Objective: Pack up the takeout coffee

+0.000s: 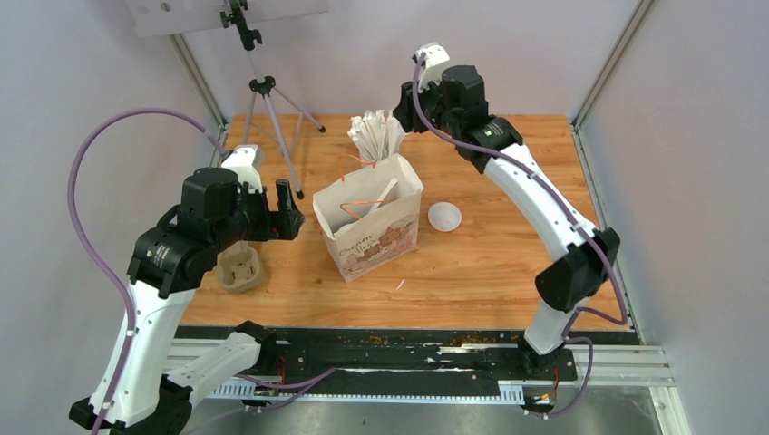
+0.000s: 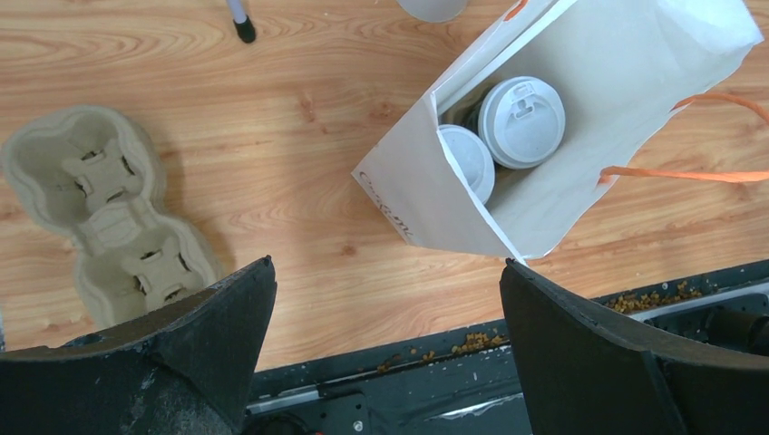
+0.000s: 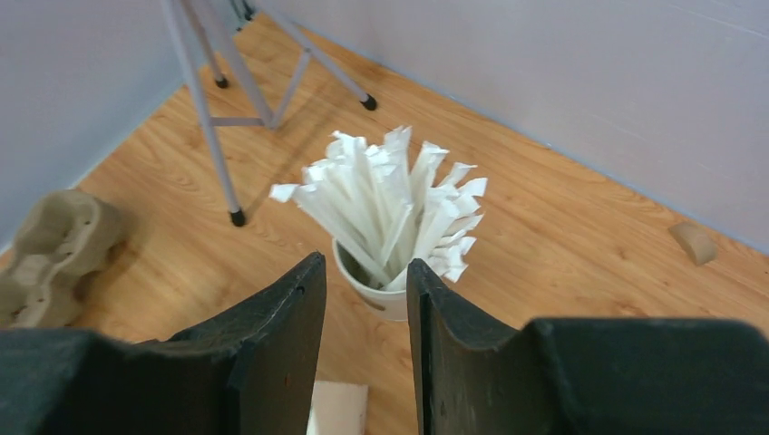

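The takeout coffee, two cups with round white lids (image 2: 521, 120) (image 2: 470, 161), stands side by side inside the open white paper bag (image 2: 426, 195); only the lids show. In the top view the bag (image 1: 367, 236) stands mid-table and a thin white stick (image 1: 381, 198) leans in its mouth. My left gripper (image 2: 388, 272) hangs open above the left middle of the table, left of the bag (image 1: 292, 210), with nothing between its fingers. My right gripper (image 3: 365, 267) is open with a narrow gap, empty, hovering beside the white cup of wrapped sticks (image 3: 390, 217), behind the bag (image 1: 402, 116).
The beige pulp carrier (image 1: 238, 269) lies empty at the near left (image 2: 100, 213). A tripod (image 1: 272, 118) stands at the back left. A small round white piece (image 1: 444, 216) lies right of the bag. Orange handles (image 2: 680, 172) stick out from the bag.
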`<state>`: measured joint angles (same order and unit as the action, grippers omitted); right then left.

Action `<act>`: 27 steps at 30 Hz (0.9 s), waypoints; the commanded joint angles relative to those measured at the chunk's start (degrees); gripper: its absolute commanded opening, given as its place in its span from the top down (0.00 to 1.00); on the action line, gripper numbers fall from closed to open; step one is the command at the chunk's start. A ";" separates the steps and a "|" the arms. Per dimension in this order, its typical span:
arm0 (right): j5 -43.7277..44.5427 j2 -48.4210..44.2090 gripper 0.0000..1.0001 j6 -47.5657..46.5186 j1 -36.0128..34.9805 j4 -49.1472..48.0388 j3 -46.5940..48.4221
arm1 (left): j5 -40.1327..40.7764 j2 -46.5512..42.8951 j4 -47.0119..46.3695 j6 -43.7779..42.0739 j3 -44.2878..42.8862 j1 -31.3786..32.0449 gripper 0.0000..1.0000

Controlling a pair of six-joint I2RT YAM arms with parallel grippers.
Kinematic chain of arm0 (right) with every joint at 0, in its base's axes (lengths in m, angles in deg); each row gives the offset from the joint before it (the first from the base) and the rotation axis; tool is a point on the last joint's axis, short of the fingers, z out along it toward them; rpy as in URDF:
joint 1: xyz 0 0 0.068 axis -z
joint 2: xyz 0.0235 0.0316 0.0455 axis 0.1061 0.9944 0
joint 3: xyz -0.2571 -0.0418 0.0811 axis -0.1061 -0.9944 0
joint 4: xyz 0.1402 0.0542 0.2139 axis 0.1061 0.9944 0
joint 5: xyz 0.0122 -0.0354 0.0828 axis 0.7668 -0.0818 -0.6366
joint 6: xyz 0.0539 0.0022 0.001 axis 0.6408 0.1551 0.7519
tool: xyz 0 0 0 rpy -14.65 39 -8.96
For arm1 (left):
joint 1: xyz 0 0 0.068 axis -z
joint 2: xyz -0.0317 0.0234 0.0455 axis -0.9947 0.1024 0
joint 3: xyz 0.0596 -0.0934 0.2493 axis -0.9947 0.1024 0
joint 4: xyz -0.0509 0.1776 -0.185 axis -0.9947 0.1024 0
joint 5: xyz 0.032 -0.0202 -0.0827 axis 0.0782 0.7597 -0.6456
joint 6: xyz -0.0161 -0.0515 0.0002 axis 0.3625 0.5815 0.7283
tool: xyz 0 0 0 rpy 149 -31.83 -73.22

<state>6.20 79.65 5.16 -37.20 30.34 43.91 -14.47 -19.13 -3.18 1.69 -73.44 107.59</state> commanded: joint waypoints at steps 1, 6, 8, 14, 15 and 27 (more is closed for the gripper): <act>3.85 7.60 0.62 -4.46 1.64 4.53 8.60 | 1.45 -0.40 2.29 0.66 0.07 -0.34 0.00; 3.78 12.93 0.59 -4.63 2.45 4.77 12.12 | 1.03 -1.34 2.78 2.81 1.42 -0.35 0.00; 2.20 13.90 0.59 -5.50 3.09 3.39 11.96 | -0.56 -1.80 1.94 2.64 1.80 -0.35 0.00; -4.59 16.23 0.63 -4.49 6.02 0.40 12.69 | -2.09 -2.35 1.68 2.11 1.74 -0.35 0.00; -5.65 16.47 0.64 -4.50 6.25 0.14 12.92 | -2.08 -2.44 1.61 2.14 1.79 -0.35 0.00; -11.69 21.51 0.64 -2.06 7.42 1.63 18.17 | -2.36 -2.52 1.85 2.80 2.06 -0.35 0.00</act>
<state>-2.21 99.74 1.14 -30.04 34.12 58.71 -16.59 -21.51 -0.56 3.87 -71.06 107.59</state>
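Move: The white straws in their cup are what the right hand is after: about 10 cm ahead of it, 7 cm to its left, their middle some 20 cm below. The paper bag stands some 4 cm back and 9 cm left of the hand, and the white lid lies about 2 cm ahead and 10 cm right, flat on the table. From the left hand, the straws are roughly 33 cm ahead, 17 cm right and 17 cm below. Having left the bag already, the right hand swoops empty towards the straws, about 9 cm forward and 8 cm down, sinking mostly in the first half and then easing forward nearly level, its slightly parted fingers keeping their gap while the wrist tips down some 5 to 10 degrees. The left hand, wide open and holding nothing, eases back and down by about 2 cm, a little farther from the bag. ##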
